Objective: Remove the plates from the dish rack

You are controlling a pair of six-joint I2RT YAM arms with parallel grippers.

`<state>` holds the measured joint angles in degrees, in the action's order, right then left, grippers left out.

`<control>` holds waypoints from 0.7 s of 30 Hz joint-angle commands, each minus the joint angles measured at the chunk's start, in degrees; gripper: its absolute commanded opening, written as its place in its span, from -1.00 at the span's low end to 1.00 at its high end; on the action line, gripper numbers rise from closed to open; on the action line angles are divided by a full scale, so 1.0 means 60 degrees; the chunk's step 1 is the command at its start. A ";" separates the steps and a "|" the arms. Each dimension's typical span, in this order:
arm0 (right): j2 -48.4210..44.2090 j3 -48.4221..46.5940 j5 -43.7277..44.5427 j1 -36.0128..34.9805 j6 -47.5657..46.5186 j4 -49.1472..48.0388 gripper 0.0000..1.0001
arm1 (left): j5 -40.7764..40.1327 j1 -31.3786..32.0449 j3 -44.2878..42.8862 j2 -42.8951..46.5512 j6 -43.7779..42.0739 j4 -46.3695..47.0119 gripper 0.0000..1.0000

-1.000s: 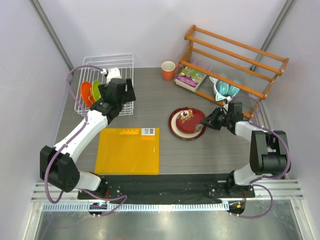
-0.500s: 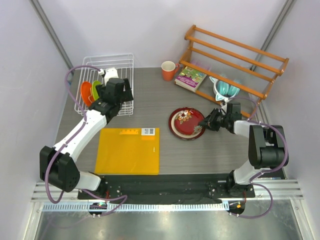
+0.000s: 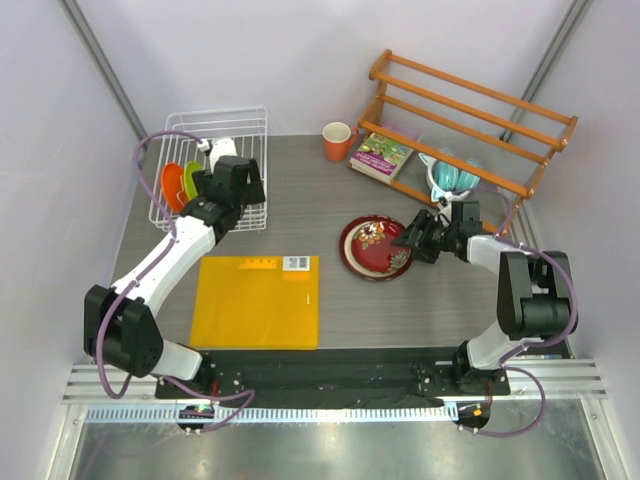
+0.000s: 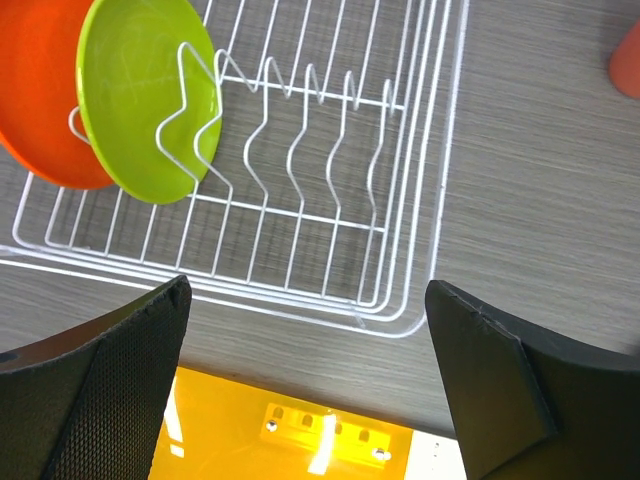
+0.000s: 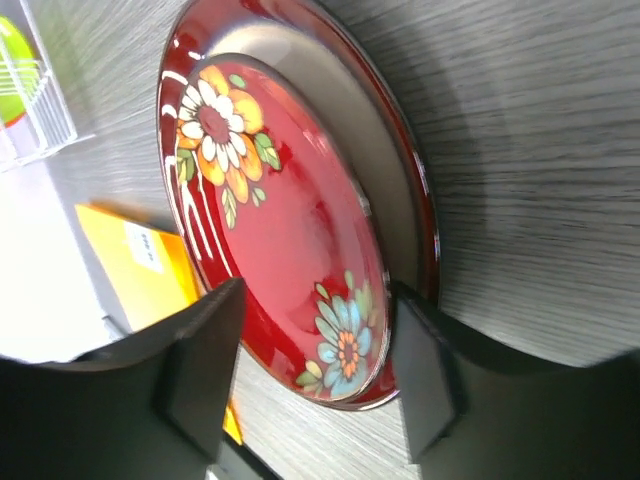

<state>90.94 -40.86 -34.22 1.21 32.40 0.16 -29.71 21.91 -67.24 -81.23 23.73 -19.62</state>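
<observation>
The dark red flowered plate (image 3: 372,247) (image 5: 290,200) lies on a larger dark-rimmed plate right of centre. My right gripper (image 3: 412,238) (image 5: 318,365) is open, one finger on each side of the plate's near rim, with gaps showing. A lime green plate (image 3: 193,182) (image 4: 145,95) and an orange plate (image 3: 173,185) (image 4: 40,120) stand upright at the left end of the white wire dish rack (image 3: 240,125) (image 4: 400,330). My left gripper (image 3: 228,178) (image 4: 305,390) hovers wide open and empty over the rack's near right part.
A yellow folder (image 3: 258,300) lies in front of the rack. At the back stand an orange mug (image 3: 337,140), a book (image 3: 381,157) and an orange wooden shelf (image 3: 470,110) with teal bowl-like items (image 3: 452,177) beside my right arm.
My right gripper has opened and let go of the dark red plate, which now rests on a larger dark-rimmed plate. The left arm has hardly moved.
</observation>
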 commanded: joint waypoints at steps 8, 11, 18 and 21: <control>-0.1693 -0.0704 0.2640 0.0032 -0.1269 0.2023 0.62 | -0.0057 -0.1161 -0.0643 -0.0714 0.0206 -0.0232 0.99; -0.2102 -0.0704 0.2685 0.0032 -0.1284 0.2023 0.64 | 0.0059 -0.1351 -0.0629 -0.0744 0.0221 -0.0144 0.99; -0.3026 -0.0573 0.3212 0.0032 -0.1270 0.2023 0.66 | -0.0421 -0.1557 -0.0702 -0.0934 0.0118 0.0076 0.99; -0.3261 -0.0529 0.3227 0.0032 -0.1269 0.2023 0.68 | -0.0730 -0.1659 -0.0877 -0.1197 0.0045 0.0062 0.99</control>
<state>74.32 -42.96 -16.84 1.23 25.56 12.36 -30.39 12.95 -69.65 -86.91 24.71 -20.82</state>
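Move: Over the front part of the dish rack, the open left hand has the green plate about 5 cm ahead, 11 cm to its left and 10 cm below. The orange plate stands 5 cm left of the green one, and the yellow board lies 22 cm back and 5 cm right of this hand. The right hand's half-open fingers straddle the flowered red plate's rim, its middle some 6 cm left and level ahead; the larger plate lies right beneath, 7 cm left. The white bowl is 14 cm ahead, 11 cm right. Swinging left about 6 cm over the rack, the left hand closes on the green plate, sinking some 2 cm and easing slightly forward while turning about 10 degrees counter-clockwise, fingers wide open. The right hand opens further and draws off the flowered plate's rim, first mostly to the right, then increasingly up, about 5 cm each way, its left side rolling down. ##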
